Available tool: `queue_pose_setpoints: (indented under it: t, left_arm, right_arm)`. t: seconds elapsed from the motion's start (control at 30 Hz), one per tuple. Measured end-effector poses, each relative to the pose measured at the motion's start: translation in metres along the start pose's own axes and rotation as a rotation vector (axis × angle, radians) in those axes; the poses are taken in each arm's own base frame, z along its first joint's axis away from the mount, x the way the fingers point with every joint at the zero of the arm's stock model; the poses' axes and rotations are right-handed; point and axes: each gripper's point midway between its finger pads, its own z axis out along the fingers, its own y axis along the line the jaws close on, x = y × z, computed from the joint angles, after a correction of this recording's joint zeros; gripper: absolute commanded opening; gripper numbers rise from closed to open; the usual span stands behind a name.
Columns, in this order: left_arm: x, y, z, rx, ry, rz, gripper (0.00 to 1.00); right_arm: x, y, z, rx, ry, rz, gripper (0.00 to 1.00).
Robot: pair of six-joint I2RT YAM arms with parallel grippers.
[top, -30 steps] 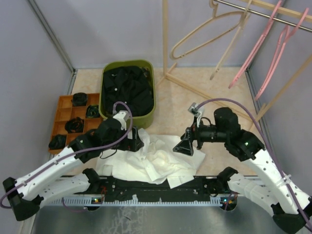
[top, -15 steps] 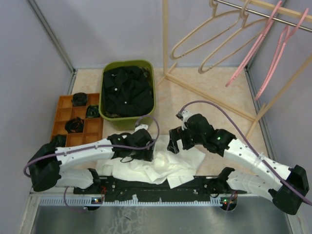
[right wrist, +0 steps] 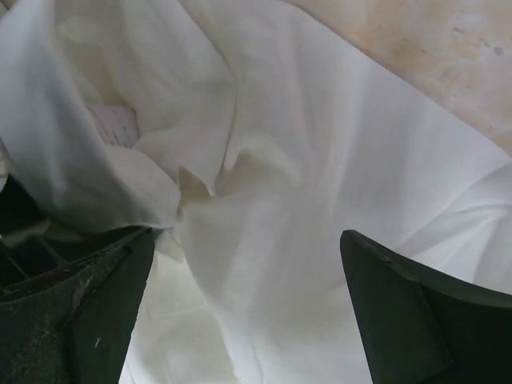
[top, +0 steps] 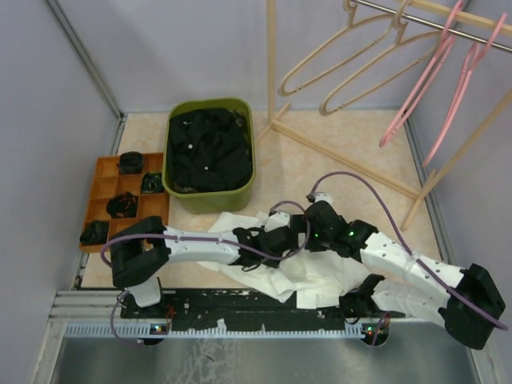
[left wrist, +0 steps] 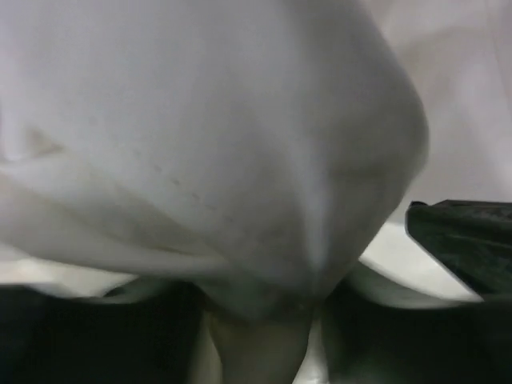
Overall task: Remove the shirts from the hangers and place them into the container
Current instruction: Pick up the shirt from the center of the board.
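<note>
A crumpled white shirt (top: 276, 276) lies on the table near the front edge, off any hanger. My left gripper (top: 282, 240) reaches across it from the left. In the left wrist view a fold of the shirt (left wrist: 240, 160) funnels down between the dark fingers (left wrist: 96, 344); whether they pinch it is unclear. My right gripper (top: 302, 234) hovers right beside it, open, its fingers (right wrist: 416, 312) wide apart over the cloth (right wrist: 264, 200). The olive-green container (top: 210, 206) stands behind, with a black shirt (top: 210, 148) in it. Bare beige hangers (top: 336, 60) and pink hangers (top: 416, 88) hang on the rail.
An orange compartment tray (top: 98, 172) with small dark items sits left of the container. The rack's upright wooden pole (top: 271, 64) and slanted floor poles (top: 344, 160) stand behind the right arm. Grey walls close in both sides.
Both arms have swung inward and down onto the middle of the white shirt. The left gripper's jaws have narrowed around a fold. The bare hangers have swayed a little.
</note>
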Motion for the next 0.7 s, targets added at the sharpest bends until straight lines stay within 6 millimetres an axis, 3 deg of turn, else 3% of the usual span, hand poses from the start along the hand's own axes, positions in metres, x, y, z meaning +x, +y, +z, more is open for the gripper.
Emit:
queue_pose_setpoints:
  t: [0.03,0.07,0.27,0.4,0.47,0.6,0.63,0.7]
  left_arm:
    - [-0.002,-0.006,0.004,-0.017,-0.019,0.013,0.09]
    - [-0.003,-0.008,0.008,-0.047,-0.039,0.014,0.0]
    - [-0.011,-0.013,-0.001,-0.117,-0.111,0.021,0.0]
    - [-0.006,0.027,-0.045,-0.265,-0.052,0.094,0.0]
    - [-0.036,0.036,-0.085,-0.298,-0.114,0.109,0.0]
    - [-0.134,0.031,-0.182,-0.216,-0.386,0.028,0.0]
    - [-0.162,0.038,-0.214,-0.195,-0.469,-0.007,0.0]
    - [-0.211,0.073,-0.275,-0.212,-0.631,-0.082,0.0]
  right_arm:
    - [-0.002,-0.004,0.0,0.024,-0.013,0.013,0.99]
    - [-0.001,-0.008,-0.002,0.042,-0.018,0.023,0.99]
    - [-0.022,-0.023,-0.021,0.105,-0.157,0.103,0.99]
    - [-0.038,-0.026,-0.039,0.088,-0.278,0.179,0.99]
    - [-0.042,-0.028,-0.048,0.068,-0.334,0.22,0.99]
    - [-0.043,-0.033,-0.055,0.043,-0.391,0.27,0.99]
    - [-0.043,-0.033,-0.057,0.036,-0.4,0.28,0.99]
    - [-0.044,-0.033,-0.058,0.025,-0.412,0.294,0.99]
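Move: The white shirt lies bunched on the board with its middle right at the left hand's partly closed fingers, about level in height. From that hand the green container stands some 26 cm ahead and 16 cm to the left, its middle roughly 7 cm higher. The wooden tray is about 39 cm left and 15 cm ahead. From the right hand the shirt's middle is about 6 cm left, 2 cm back and 7 cm below. The white shirt is pinched near its middle as the left fingers finish closing with a 1-2 cm slide to the right. The left hand then hoists it fast, about 33 cm up, also going some 8 cm forward and left and tilting the fingers up and forward by some 35 degrees. The open right hand withdraws from the shirt, rightward and up, turning clockwise. ##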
